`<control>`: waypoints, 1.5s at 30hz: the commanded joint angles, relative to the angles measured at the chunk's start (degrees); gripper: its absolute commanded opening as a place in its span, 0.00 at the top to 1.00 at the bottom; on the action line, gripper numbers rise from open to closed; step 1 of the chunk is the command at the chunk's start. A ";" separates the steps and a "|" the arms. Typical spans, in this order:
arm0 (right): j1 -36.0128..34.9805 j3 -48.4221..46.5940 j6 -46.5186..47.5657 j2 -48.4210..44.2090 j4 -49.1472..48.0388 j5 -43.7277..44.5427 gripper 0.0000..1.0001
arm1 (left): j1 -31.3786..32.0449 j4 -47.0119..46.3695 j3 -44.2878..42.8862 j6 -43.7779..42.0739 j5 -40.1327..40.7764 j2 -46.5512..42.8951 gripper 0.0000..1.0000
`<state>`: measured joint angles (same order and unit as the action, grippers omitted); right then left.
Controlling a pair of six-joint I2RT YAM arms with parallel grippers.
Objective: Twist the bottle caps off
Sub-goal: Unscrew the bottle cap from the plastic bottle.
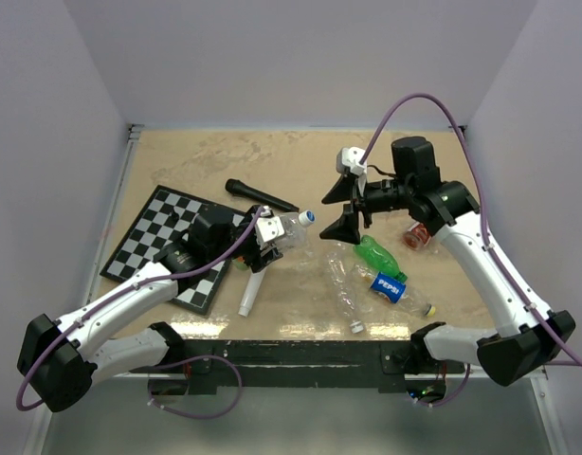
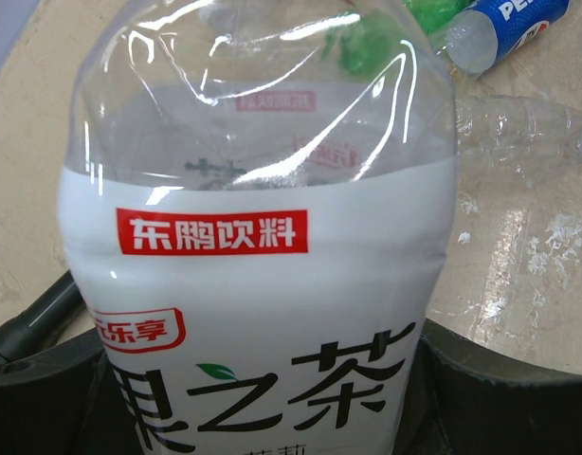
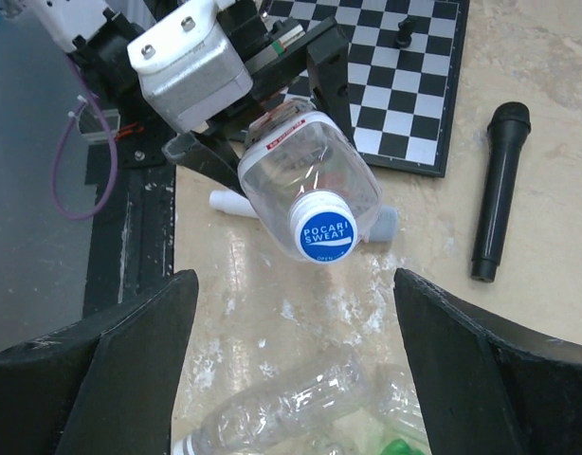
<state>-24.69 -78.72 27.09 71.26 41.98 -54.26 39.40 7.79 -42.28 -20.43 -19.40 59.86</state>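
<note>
My left gripper [image 1: 263,237] is shut on a clear bottle with a white label [image 1: 283,230], and holds it above the table, neck pointing right. In the left wrist view that bottle [image 2: 263,284] fills the frame between the black fingers [image 2: 504,393]. Its cap [image 3: 326,234] is white with a blue top marked POCARI SWEAT and sits screwed on the neck, also seen as the cap [image 1: 308,216] from above. My right gripper [image 3: 293,284] stands open just in front of the cap, apart from it, with nothing between its fingers [image 3: 130,351]. From above, the right gripper [image 1: 336,210] faces left.
Bottles lie at the front right: a green bottle [image 1: 381,258], a Pepsi bottle [image 1: 391,287] and a clear bottle [image 1: 346,294] with a white cap [image 1: 356,328]. A chessboard [image 1: 144,237], a black microphone [image 1: 261,195] and a white tube [image 1: 250,292] are on the left.
</note>
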 commanded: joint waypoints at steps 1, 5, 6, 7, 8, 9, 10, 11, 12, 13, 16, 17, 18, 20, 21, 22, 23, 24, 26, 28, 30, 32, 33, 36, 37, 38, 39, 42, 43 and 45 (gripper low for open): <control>0.08 -0.03 -9.76 0.45 -5.84 -0.77 0.12 | -0.29 -2.96 -0.17 0.91 -0.11 -1.06 1.00; -0.71 -1.70 -10.65 2.91 -5.77 3.01 0.12 | -0.37 -2.87 -0.17 1.00 -0.11 -0.88 1.00; -1.06 -2.40 -10.92 3.70 -5.50 3.02 0.13 | -0.37 -2.78 -0.17 1.00 -0.11 -0.88 1.00; -1.76 -2.93 -11.35 4.40 -5.33 3.19 0.13 | -0.37 -2.78 -0.17 1.09 -0.03 -0.97 1.00; -2.38 -3.11 -12.23 5.19 -5.76 4.07 0.13 | -0.37 -2.78 -0.17 1.09 -0.03 -0.97 1.00; -3.86 -3.46 -12.67 5.90 -5.85 5.12 0.14 | -0.37 -2.78 -0.17 1.09 0.06 -1.06 1.00; -5.01 -3.89 -12.68 6.77 -5.59 6.70 0.15 | -0.37 -2.78 -0.17 1.00 -0.02 -1.06 1.00; -5.72 -4.51 -12.85 7.57 -5.33 7.67 0.16 | -0.37 -2.78 -0.17 1.09 0.15 -1.06 1.00; -6.16 -5.12 -12.94 8.18 -5.06 8.37 0.16 | -0.37 -2.70 -0.17 1.09 0.15 -1.06 1.00; -6.16 -6.00 -12.85 8.97 -4.71 8.55 0.17 | -0.37 -2.69 -0.17 1.00 0.15 -1.14 1.00; -6.16 -7.15 -12.68 9.42 -4.18 9.00 0.22 | -0.29 -2.61 -0.08 1.09 0.33 -1.14 1.00; -6.16 -7.15 -12.59 9.33 -4.10 8.91 0.24 | -0.37 -2.61 -0.08 1.09 0.33 -1.06 1.00; -6.16 -7.15 -12.50 8.98 -4.10 8.73 0.25 | -0.37 -2.61 -0.08 1.09 0.41 -1.14 1.00; -6.16 -7.15 -12.59 8.19 -4.18 8.21 0.25 | -0.37 -2.61 -0.08 1.09 0.33 -1.06 1.00; -6.08 -7.06 -12.50 7.75 -4.10 7.94 0.26 | -0.37 -2.61 -0.08 1.09 0.33 -1.06 1.00; -5.81 -7.06 -12.07 7.31 -3.83 7.94 0.26 | -0.37 -2.61 -0.08 1.00 0.41 -1.14 1.00; -5.64 -6.98 -11.89 6.87 -3.57 7.85 0.26 | -0.29 -2.61 -0.17 1.09 0.50 -1.14 1.00; -5.55 -6.63 -11.71 6.61 -3.48 7.68 0.26 | -0.37 -2.61 -0.08 1.09 0.41 -1.14 1.00; -5.46 -6.10 -11.36 6.26 -3.48 7.07 0.27 | -0.37 -2.61 -0.08 1.09 0.24 -0.97 1.00; -5.46 -5.92 -11.36 6.25 -3.22 6.54 0.30 | -0.37 -2.61 -0.08 1.09 0.24 -0.97 1.00; -5.46 -6.53 -10.92 6.87 -2.17 6.19 0.37 | -0.37 -2.61 -0.17 1.09 0.32 -1.06 1.00; -5.46 -7.23 -10.05 7.74 -0.41 5.83 0.43 | -0.29 -2.52 -0.08 1.00 0.50 -1.06 1.00; -5.37 -7.67 -9.69 8.10 0.29 5.83 0.44 | -0.37 -2.52 -0.08 1.09 0.50 -0.97 1.00; -5.46 -7.42 -9.25 8.63 1.00 5.57 0.46 | -0.37 -2.52 -0.08 1.09 0.41 -0.97 1.00; -5.37 -7.24 -9.25 8.54 0.83 5.66 0.45 | -0.37 -2.52 -0.08 1.09 0.33 -1.06 1.00; -5.46 -7.24 -9.25 8.63 0.83 5.57 0.45 | -0.37 -2.52 -0.08 1.00 0.33 -1.06 1.00; -5.37 -7.41 -9.16 8.63 0.91 5.48 0.45 | -0.29 -2.52 -0.08 1.09 0.33 -1.06 1.00; -5.46 -8.03 -8.29 9.07 1.70 4.61 0.61 | -0.37 -2.52 -0.17 1.09 0.33 -1.06 1.00; -5.46 -8.20 -7.76 9.15 1.88 4.17 0.72 | -0.37 -2.43 -0.08 1.00 0.33 -1.06 1.00; -5.46 -8.73 -6.18 9.51 2.84 3.03 0.89 | -0.37 -2.52 -0.08 1.09 0.33 -1.06 1.00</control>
<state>-30.28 -84.12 18.37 80.40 43.22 -47.77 39.40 7.81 -42.28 -20.14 -19.25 59.86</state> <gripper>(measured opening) 0.289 0.752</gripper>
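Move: The blue-and-white cap of the big bottle faces the right hand, about 4 cm to its left, 1 cm ahead and 3 cm lower. A clear bottle lies on the table roughly 3 cm ahead, 6 cm right and 28 cm below; the white microphone some 5 cm ahead, 18 cm left and equally low. From the left hand, holding the bottle's body, the cap is about 2 cm ahead, 11 cm right and 8 cm up. The open right hand travels about 4 cm left towards the cap, dipping some 3 cm and edging forward while it rolls about 10 degrees, its forward side going down. Once around the cap it eases slightly back and bobs up and down again by a couple of centimetres as its fingers narrow and pinch the cap's sides, while the left hand keeps the bottle still. ##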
